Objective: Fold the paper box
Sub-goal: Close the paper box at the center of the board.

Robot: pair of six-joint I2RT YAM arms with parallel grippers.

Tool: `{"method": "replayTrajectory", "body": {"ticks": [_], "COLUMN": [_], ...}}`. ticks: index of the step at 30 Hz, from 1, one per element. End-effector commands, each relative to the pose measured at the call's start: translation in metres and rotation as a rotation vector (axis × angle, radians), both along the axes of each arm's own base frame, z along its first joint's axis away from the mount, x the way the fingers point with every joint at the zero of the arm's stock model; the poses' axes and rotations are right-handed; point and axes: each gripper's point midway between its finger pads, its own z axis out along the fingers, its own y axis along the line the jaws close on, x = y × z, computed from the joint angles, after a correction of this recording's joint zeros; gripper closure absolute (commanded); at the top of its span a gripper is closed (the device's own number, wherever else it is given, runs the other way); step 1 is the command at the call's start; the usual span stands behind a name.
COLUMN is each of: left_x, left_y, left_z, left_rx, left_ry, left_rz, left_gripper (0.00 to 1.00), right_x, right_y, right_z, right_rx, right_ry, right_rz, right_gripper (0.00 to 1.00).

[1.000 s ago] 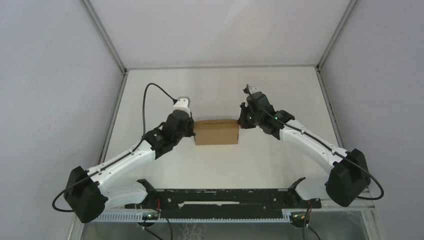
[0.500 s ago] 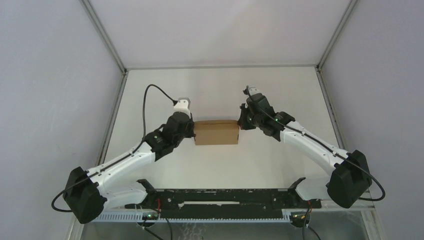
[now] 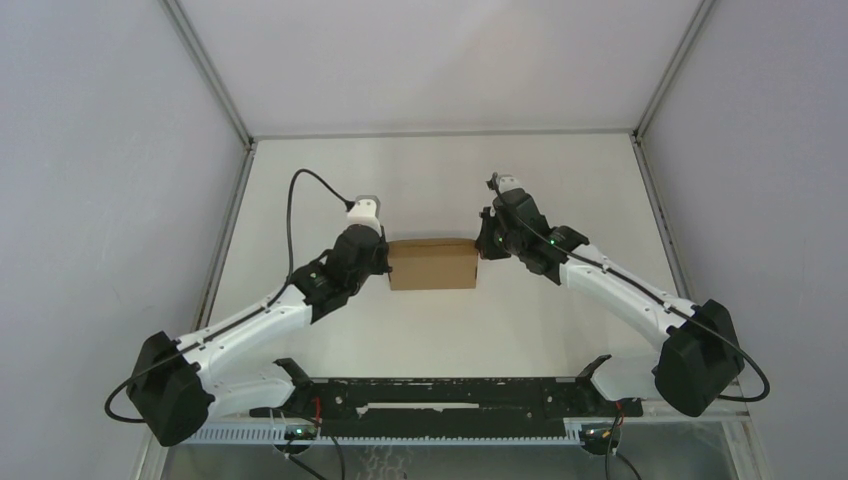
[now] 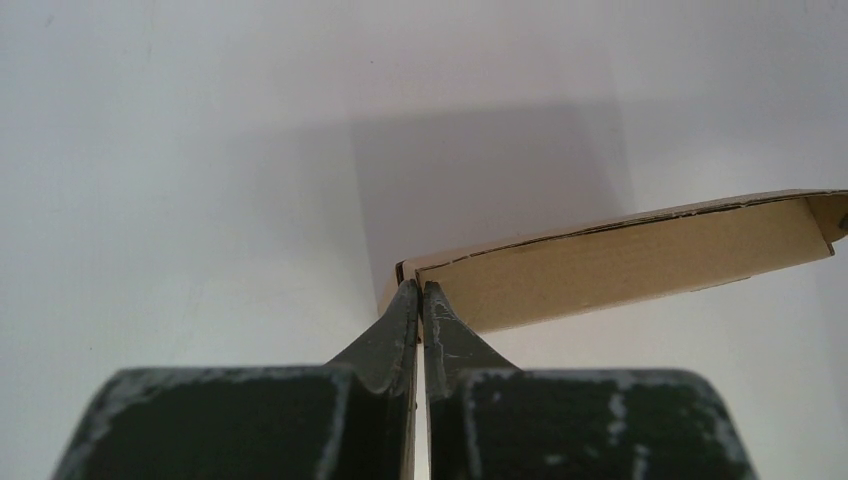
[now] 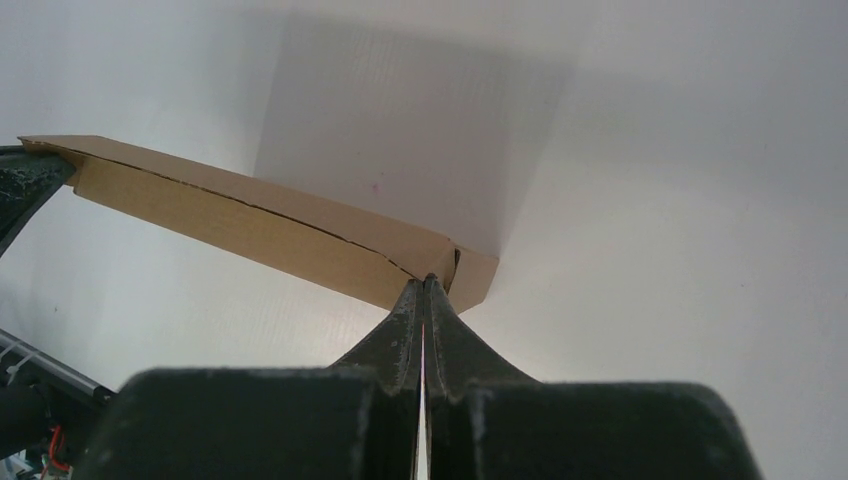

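The paper box (image 3: 432,265) is a flat brown cardboard box, folded shut, hanging between my two arms over the middle of the table. Its large shadow lies on the table behind it. My left gripper (image 3: 385,262) is shut at its left end. In the left wrist view the left gripper (image 4: 420,287) pinches a thin cardboard edge at the corner of the box (image 4: 640,260). My right gripper (image 3: 481,245) is shut at the right end. In the right wrist view the right gripper (image 5: 424,281) meets the end corner of the box (image 5: 250,215), beside a small flap (image 5: 473,278).
The white table (image 3: 440,170) is fenced by metal rails at the left (image 3: 232,215) and right (image 3: 657,205). A black bar (image 3: 440,395) runs along the near edge between the arm bases. A black cable (image 3: 300,190) loops up from the left wrist.
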Motion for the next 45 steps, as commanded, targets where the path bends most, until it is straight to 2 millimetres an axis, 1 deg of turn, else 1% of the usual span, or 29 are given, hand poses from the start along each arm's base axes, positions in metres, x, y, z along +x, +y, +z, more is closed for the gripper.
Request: {"method": "replayTrajectory", "body": {"ticks": [1,5,17,18,20,26,30,35,39,41,45], "left_x": [-0.030,-0.032,-0.037,-0.038,-0.038,-0.039,-0.037,-0.036,-0.035,-0.035,-0.034], "left_y": [-0.018,-0.018,-0.018,-0.018,-0.018,-0.017,-0.017,-0.018,-0.020,-0.020,-0.021], "left_z": [-0.036,-0.039,-0.040,-0.040,-0.040,-0.042,-0.042,-0.043,-0.043,-0.042,-0.041], "left_rx": [-0.003,-0.005,-0.010,-0.010,-0.010,-0.004,0.001,0.003,0.006,0.009,0.009], "left_ry": [0.124,0.128,0.126,0.125,0.125,0.123,0.123,0.121,0.122,0.122,0.119], "left_rz": [-0.121,-0.121,-0.125,-0.125,-0.123,-0.117,-0.117,-0.116,-0.120,-0.122,-0.123], "left_gripper": [0.96,0.96,0.96,0.96,0.96,0.96,0.96,0.96,0.96,0.96,0.96], "right_x": [-0.045,-0.047,-0.053,-0.053,-0.054,-0.056,-0.055,-0.056,-0.058,-0.058,-0.056], "right_y": [0.013,0.011,0.012,0.011,0.010,0.006,0.004,0.002,0.002,0.002,-0.001], "right_z": [-0.038,-0.041,-0.034,-0.032,-0.027,-0.007,0.001,0.006,0.012,0.015,0.019], "right_rx": [-0.017,-0.022,-0.011,-0.008,-0.002,0.042,0.068,0.087,0.109,0.119,0.128], "right_ry": [0.164,0.169,0.160,0.157,0.149,0.109,0.101,0.093,0.091,0.085,0.074], "right_rz": [0.125,0.124,0.132,0.132,0.128,0.124,0.123,0.123,0.133,0.137,0.128], "right_gripper": [1.00,1.00,1.00,0.98,0.90,0.74,0.69,0.66,0.55,0.52,0.51]}}
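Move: The closed-up paper box stands on edge between the hands, its long side running left to right. Its middle lies about 8 cm to the left hand's right, 1 cm ahead and 6 cm below; its upper left corner is right at those fingertips. From the right hand the middle is some 8 cm left, 1 cm ahead and 6 cm below, with the upper right corner at its tips. Shut fingertips keep pressing on the box's two upper corners, both hands sinking about 1 cm before stopping. The right hand then draws back towards the robot, some 6 cm in all, opening about halfway, rising slightly at the end and turning a little counter-clockwise; the left stays shut at its corner and shifts about 1.5 cm right and 1 cm back. ##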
